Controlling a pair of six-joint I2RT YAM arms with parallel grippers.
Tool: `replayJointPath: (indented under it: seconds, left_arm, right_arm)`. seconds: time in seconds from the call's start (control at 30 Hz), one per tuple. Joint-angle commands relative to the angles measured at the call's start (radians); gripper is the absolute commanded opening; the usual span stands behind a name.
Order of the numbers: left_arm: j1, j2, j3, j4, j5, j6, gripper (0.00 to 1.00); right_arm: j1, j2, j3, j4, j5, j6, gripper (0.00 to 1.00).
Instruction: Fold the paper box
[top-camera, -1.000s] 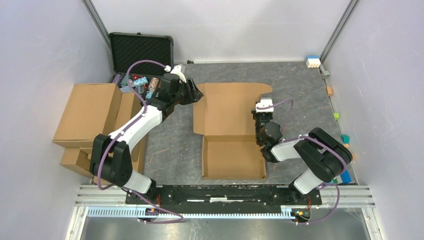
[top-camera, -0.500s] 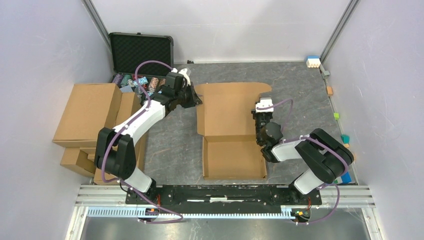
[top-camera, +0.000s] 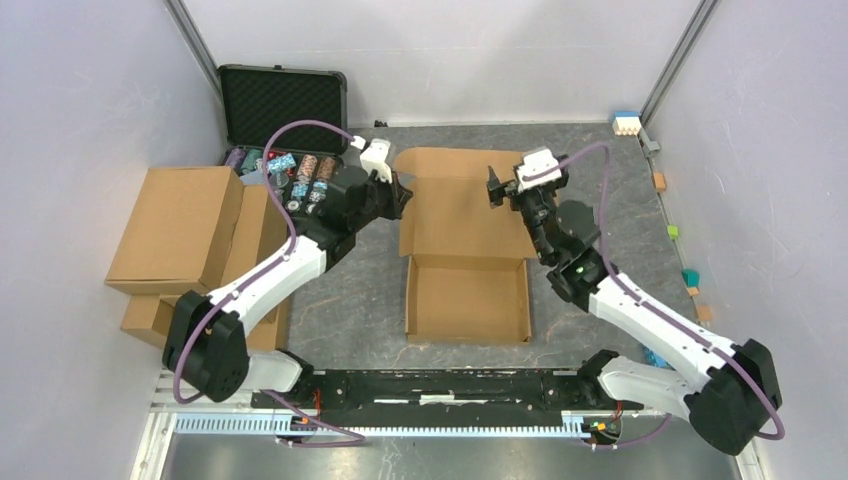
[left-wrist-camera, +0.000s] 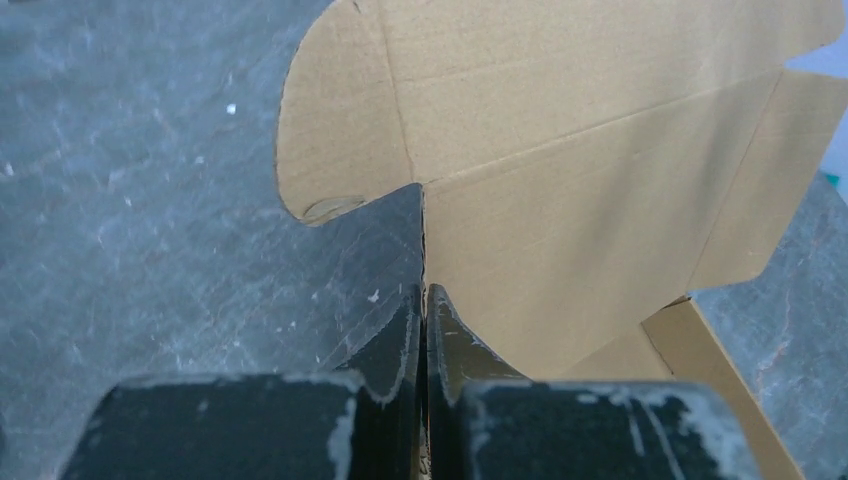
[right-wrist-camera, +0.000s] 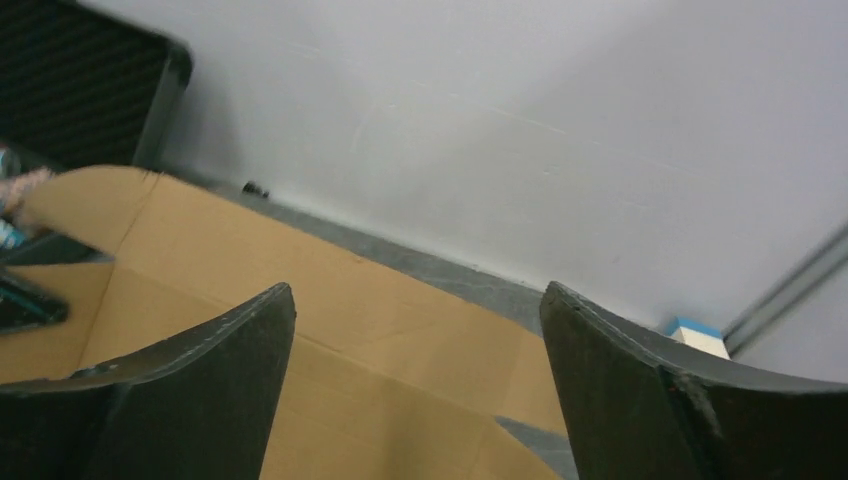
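Note:
The paper box (top-camera: 465, 300) is brown cardboard in the middle of the table, with a shallow tray nearest the arms and its lid panel (top-camera: 455, 205) tilted up behind it. My left gripper (top-camera: 398, 197) is shut on the lid's left edge. In the left wrist view the cardboard (left-wrist-camera: 560, 200) runs straight into the closed fingertips (left-wrist-camera: 425, 300), with the rounded side flap (left-wrist-camera: 340, 130) beyond them. My right gripper (top-camera: 497, 190) hovers open over the lid's right part. In the right wrist view its fingers (right-wrist-camera: 250, 340) stand wide apart above the cardboard (right-wrist-camera: 330, 330), holding nothing.
A black foam-lined case (top-camera: 283, 105) stands open at the back left, with small colourful items (top-camera: 290, 168) in front of it. Bulky brown cartons (top-camera: 180, 230) are piled at the left. Small coloured blocks (top-camera: 626, 122) lie along the right wall.
The left gripper has shut on the lid's left edge and the box has slid back a little. The right gripper has let go of the box's right side, opened, and swung up and back over the lid.

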Motion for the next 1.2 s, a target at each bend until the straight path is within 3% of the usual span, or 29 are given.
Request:
replayJointPath:
  seconds: [0.0, 0.1, 0.17, 0.27, 0.4, 0.47, 0.7, 0.97, 1.17]
  left_arm:
    - [-0.057, -0.103, -0.118, 0.302, -0.102, 0.202, 0.02]
    - [-0.089, -0.144, -0.193, 0.387, -0.129, 0.224, 0.02]
    - [-0.118, -0.179, -0.246, 0.437, -0.163, 0.239, 0.02]
    - [-0.153, -0.231, -0.348, 0.542, -0.179, 0.283, 0.02]
    - [-0.177, -0.297, -0.506, 0.731, -0.125, 0.358, 0.02]
    - [-0.184, -0.325, -0.552, 0.760, -0.116, 0.341, 0.02]
    - [-0.216, -0.436, -0.641, 0.743, -0.117, 0.355, 0.02]
    - [-0.233, -0.479, -0.669, 0.740, -0.116, 0.368, 0.02]
    - [-0.234, -0.472, -0.667, 0.741, -0.120, 0.378, 0.02]
  right_arm:
    - [-0.031, 0.031, 0.270, -0.648, -0.217, 0.065, 0.98]
    - [-0.068, 0.162, 0.574, -0.984, -0.220, 0.175, 0.98]
    - [-0.085, 0.211, 0.674, -1.116, -0.168, 0.250, 0.98]
    - [-0.112, 0.166, 0.620, -1.084, -0.224, 0.234, 0.98]
    - [-0.129, 0.143, 0.666, -1.139, -0.434, 0.147, 0.98]
    - [-0.131, 0.157, 0.712, -1.202, -0.395, 0.192, 0.98]
    - [-0.145, -0.105, 0.412, -1.152, -0.217, 0.323, 0.98]
    - [-0.169, -0.280, 0.245, -1.183, -0.110, 0.384, 0.98]
    - [-0.283, -0.190, 0.222, -1.138, -0.302, 0.360, 0.94]
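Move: My left hand already pinches the left edge of the lid. The tray's middle lies about 23 cm back, 15 cm right and 19 cm below it, and the lid's rounded front flap about 8 cm ahead and 14 cm right. My empty right hand hovers above the lid. The lid's right edge is some 5 cm back, 5 cm right and 14 cm below that hand, and the tray's middle about 24 cm back, 10 cm left and 30 cm down. Keeping my pinch on the lid's left edge, I draw my left hand back about 11 cm, towards over the tray, tipping its fingers up some 35 degrees. My right hand first pokes a little forward, left and up, then sweeps back, right and down to the lid's right side, its wide-open fingers tipping down about 40 degrees, no grip taken yet. ##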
